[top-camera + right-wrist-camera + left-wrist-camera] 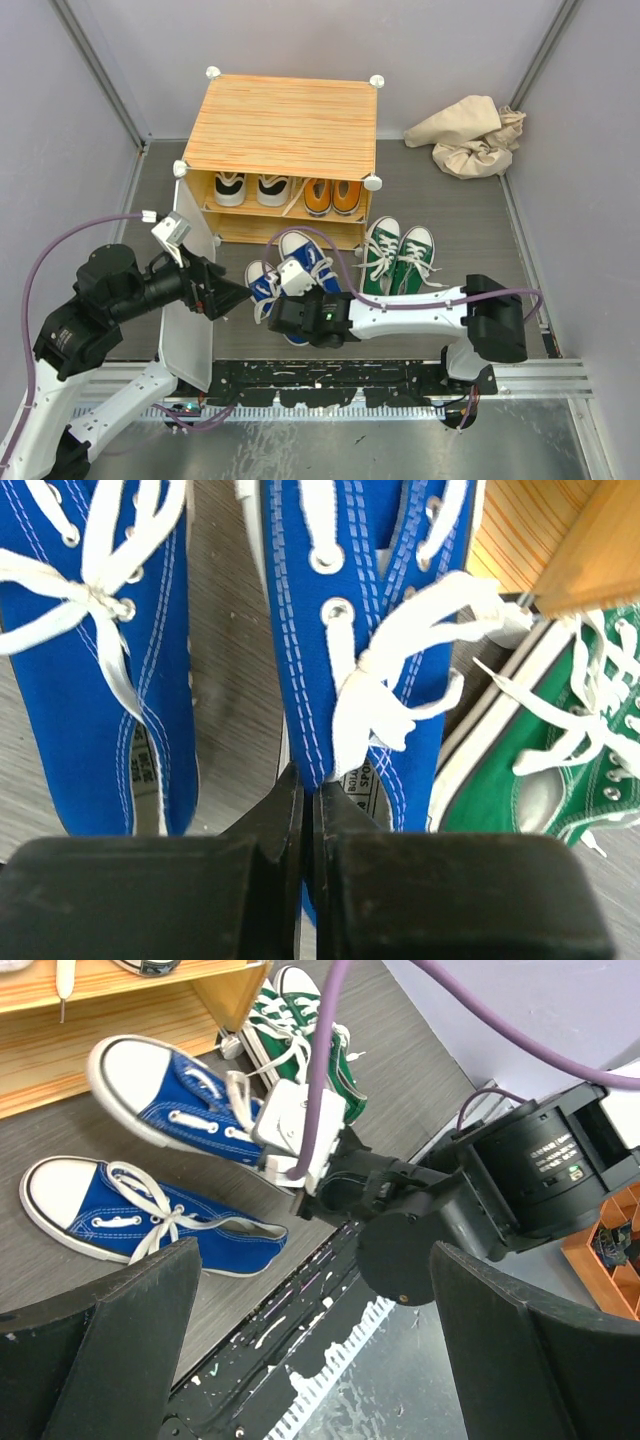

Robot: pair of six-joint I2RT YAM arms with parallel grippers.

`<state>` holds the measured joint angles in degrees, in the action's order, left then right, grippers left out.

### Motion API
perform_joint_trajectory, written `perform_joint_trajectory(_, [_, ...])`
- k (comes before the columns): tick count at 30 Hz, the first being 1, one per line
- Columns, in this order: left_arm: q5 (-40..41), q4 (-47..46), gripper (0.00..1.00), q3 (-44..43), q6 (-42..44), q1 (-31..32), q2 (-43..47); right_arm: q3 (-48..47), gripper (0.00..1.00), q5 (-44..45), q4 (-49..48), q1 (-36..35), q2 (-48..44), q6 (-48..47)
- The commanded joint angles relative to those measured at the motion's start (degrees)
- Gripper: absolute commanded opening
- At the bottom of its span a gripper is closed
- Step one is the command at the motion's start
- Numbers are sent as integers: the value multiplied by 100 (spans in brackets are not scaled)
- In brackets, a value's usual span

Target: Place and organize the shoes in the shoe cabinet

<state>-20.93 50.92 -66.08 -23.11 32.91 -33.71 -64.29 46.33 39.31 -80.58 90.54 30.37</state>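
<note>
The shoe cabinet (280, 125) stands at the back with its white door (186, 345) swung open to the left. White-and-black shoes (250, 188) and orange shoes (333, 196) sit on its upper shelf. My right gripper (298, 300) is shut on the side wall of a blue shoe (370, 630), which the left wrist view shows raised off the floor (180, 1100). The other blue shoe (140, 1220) lies on the floor beside it. The green pair (398, 255) stands to the right. My left gripper (310, 1360) is open and empty beside the door.
A crumpled beige cloth bag (470, 135) lies at the back right. Grey walls close in both sides. The black base rail (350, 375) runs along the near edge. The right arm's purple cable (330, 1050) crosses the left wrist view.
</note>
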Motion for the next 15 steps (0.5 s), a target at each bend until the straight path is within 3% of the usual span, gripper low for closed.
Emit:
perform_joint_trajectory(1, [18, -179, 98, 12, 44, 13, 86, -282, 1, 192, -1216, 290, 69, -871])
perform_joint_trajectory(8, [111, -32, 98, 17, 144, 9, 111, -134, 1, -605, -2194, 711, 394, -1595])
perform_joint_trajectory(15, [193, 52, 98, 56, 184, 9, 171, -463, 8, -612, -1716, 748, 921, -1198])
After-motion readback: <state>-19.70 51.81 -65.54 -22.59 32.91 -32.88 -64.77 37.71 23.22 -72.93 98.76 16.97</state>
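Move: Ahead of the right hand, which already pinches one blue shoe by its collar side, the bare floor spot it is bound for lies about 4 cm forward, 3 cm left and 12 cm down. The blue shoe already on the floor is roughly 7 cm left and 1 cm back, the nearer green shoe some 18 cm right and 8 cm forward. From the left hand, the floor spot is about 10 cm forward, 6 cm right and 28 cm below. Carrying the pinched blue shoe forward and left by about 4 cm each way, the right hand brings it towards the other blue shoe and the cabinet. It sinks some 3.5 cm as it goes, most steeply at the end when the forward travel has stopped, and turns about 5 degrees counter-clockwise. The fingers stay shut on the shoe. ##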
